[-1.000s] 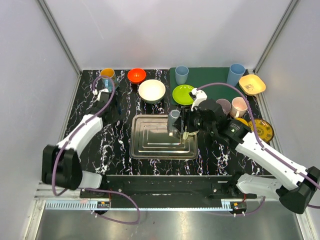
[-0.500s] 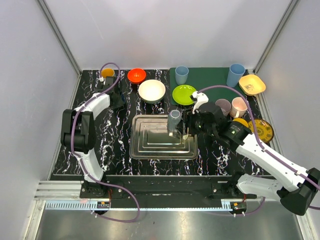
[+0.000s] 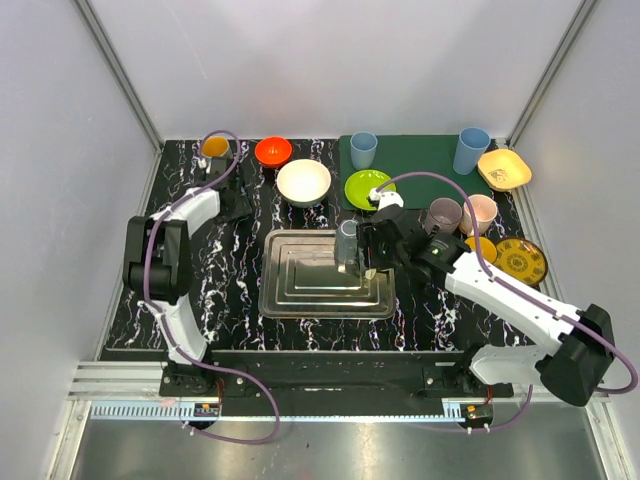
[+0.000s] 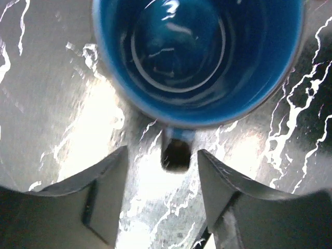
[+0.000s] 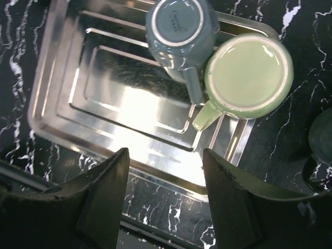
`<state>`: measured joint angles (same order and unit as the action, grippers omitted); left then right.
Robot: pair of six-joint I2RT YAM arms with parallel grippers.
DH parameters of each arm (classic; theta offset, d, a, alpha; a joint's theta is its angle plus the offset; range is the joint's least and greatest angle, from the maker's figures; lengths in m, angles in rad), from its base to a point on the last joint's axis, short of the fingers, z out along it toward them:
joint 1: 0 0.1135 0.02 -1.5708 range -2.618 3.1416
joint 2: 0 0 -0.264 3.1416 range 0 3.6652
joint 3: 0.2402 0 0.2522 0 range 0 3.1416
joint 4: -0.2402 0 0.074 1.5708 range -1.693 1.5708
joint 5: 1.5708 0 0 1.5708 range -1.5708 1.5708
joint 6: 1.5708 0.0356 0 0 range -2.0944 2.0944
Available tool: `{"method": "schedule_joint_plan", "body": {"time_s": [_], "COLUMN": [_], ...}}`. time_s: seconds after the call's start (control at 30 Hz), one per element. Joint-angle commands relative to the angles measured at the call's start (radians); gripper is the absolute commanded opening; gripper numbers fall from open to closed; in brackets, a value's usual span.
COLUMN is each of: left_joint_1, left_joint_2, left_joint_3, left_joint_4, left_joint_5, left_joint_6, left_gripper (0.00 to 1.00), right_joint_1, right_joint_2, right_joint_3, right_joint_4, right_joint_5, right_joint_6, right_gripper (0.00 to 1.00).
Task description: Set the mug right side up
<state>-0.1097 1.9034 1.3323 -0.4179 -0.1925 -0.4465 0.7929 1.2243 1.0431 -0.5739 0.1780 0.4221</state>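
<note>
A grey-blue mug [image 5: 176, 26] stands upside down, base up, at the far right of the steel tray [image 5: 57, 129]; it also shows in the top view [image 3: 347, 238]. A pale green mug [image 5: 249, 72] stands against it, base up. My right gripper [image 5: 166, 155] is open and empty above the tray's near right edge, short of both mugs; in the top view it [image 3: 375, 250] hangs over the tray [image 3: 290, 300]. My left gripper [image 4: 162, 171] is open at the far left, its jaws either side of the handle [image 4: 176, 150] of an upright blue mug [image 4: 197, 52], not touching it.
A white bowl [image 3: 303, 182], red bowl [image 3: 273, 150], orange cup [image 3: 214, 147] and green plate [image 3: 366, 188] stand behind the tray. Two blue cups [image 3: 363, 149] [image 3: 471, 150] stand on a green mat [image 3: 420, 160]. Pink cups [image 3: 480, 212] and yellow dishes [image 3: 504, 168] are at right.
The left arm has folded inward and its gripper stays at the far left. The right arm's wrist has shifted slightly left over the tray. The mugs have not moved.
</note>
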Motion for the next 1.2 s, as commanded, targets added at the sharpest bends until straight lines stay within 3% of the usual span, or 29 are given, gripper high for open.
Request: {"method": "schedule_joint_plan", "body": {"time_s": [0.0, 0.03, 0.33, 0.5, 0.73, 1.17], "left_joint_1": [0.007, 0.007, -0.085, -0.206, -0.216, -0.216], "left_joint_2": [-0.194, -0.269, -0.757, -0.967, -1.084, -1.075], "left_joint_3": [-0.128, -0.158, -0.534, -0.634, -0.599, -0.624], "left_joint_4": [0.027, 0.033, 0.103, 0.059, -0.111, -0.117], "left_joint_5": [-0.048, -0.051, -0.137, -0.252, -0.344, -0.259], "left_joint_6": [-0.087, -0.102, -0.305, -0.426, -0.512, -0.495], "left_gripper": [0.63, 0.73, 0.79, 0.91, 0.98, 0.98], "right_joint_1": [0.003, 0.003, 0.003, 0.003, 0.002, -0.003], "right_joint_2": [0.044, 0.07, 0.185, 0.239, 0.352, 0.471], "right_joint_3": [0.034, 0.038, 0.006, -0.005, 0.024, 0.121], "right_joint_4": [0.016, 0.003, -0.014, -0.011, -0.052, -0.191], "right_joint_5": [0.153, 0.219, 0.297, 0.33, 0.362, 0.457], "right_joint_6": [-0.003, 0.01, 0.271, 0.45, 0.667, 0.672], "right_gripper": [0.64, 0.64, 0.61, 0.6, 0.55, 0.41]}}
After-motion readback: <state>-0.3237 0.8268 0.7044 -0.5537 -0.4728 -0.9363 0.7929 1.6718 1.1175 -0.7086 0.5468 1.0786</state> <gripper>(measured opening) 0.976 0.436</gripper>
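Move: The upside-down green mug's middle is about 9 cm ahead of the right hand, 3 cm to its right and 12 cm below, its handle pointing back. The grey-blue mug stands 9 cm to the left of the green one, 1 cm farther out. The upright blue mug is 6 cm straight ahead of the left hand, level in height; the orange-lined mug is 14 cm ahead and 5 cm left. Lower the right gripper about 12 cm onto the green mug's handle, easing it slightly forward and to the right, turning it some 40 degrees clockwise and narrowing the fingers to straddle the handle without gripping. Meanwhile draw the left gripper back from the blue mug's handle and then up too, opening wide and tilting its fingers up towards forward. ##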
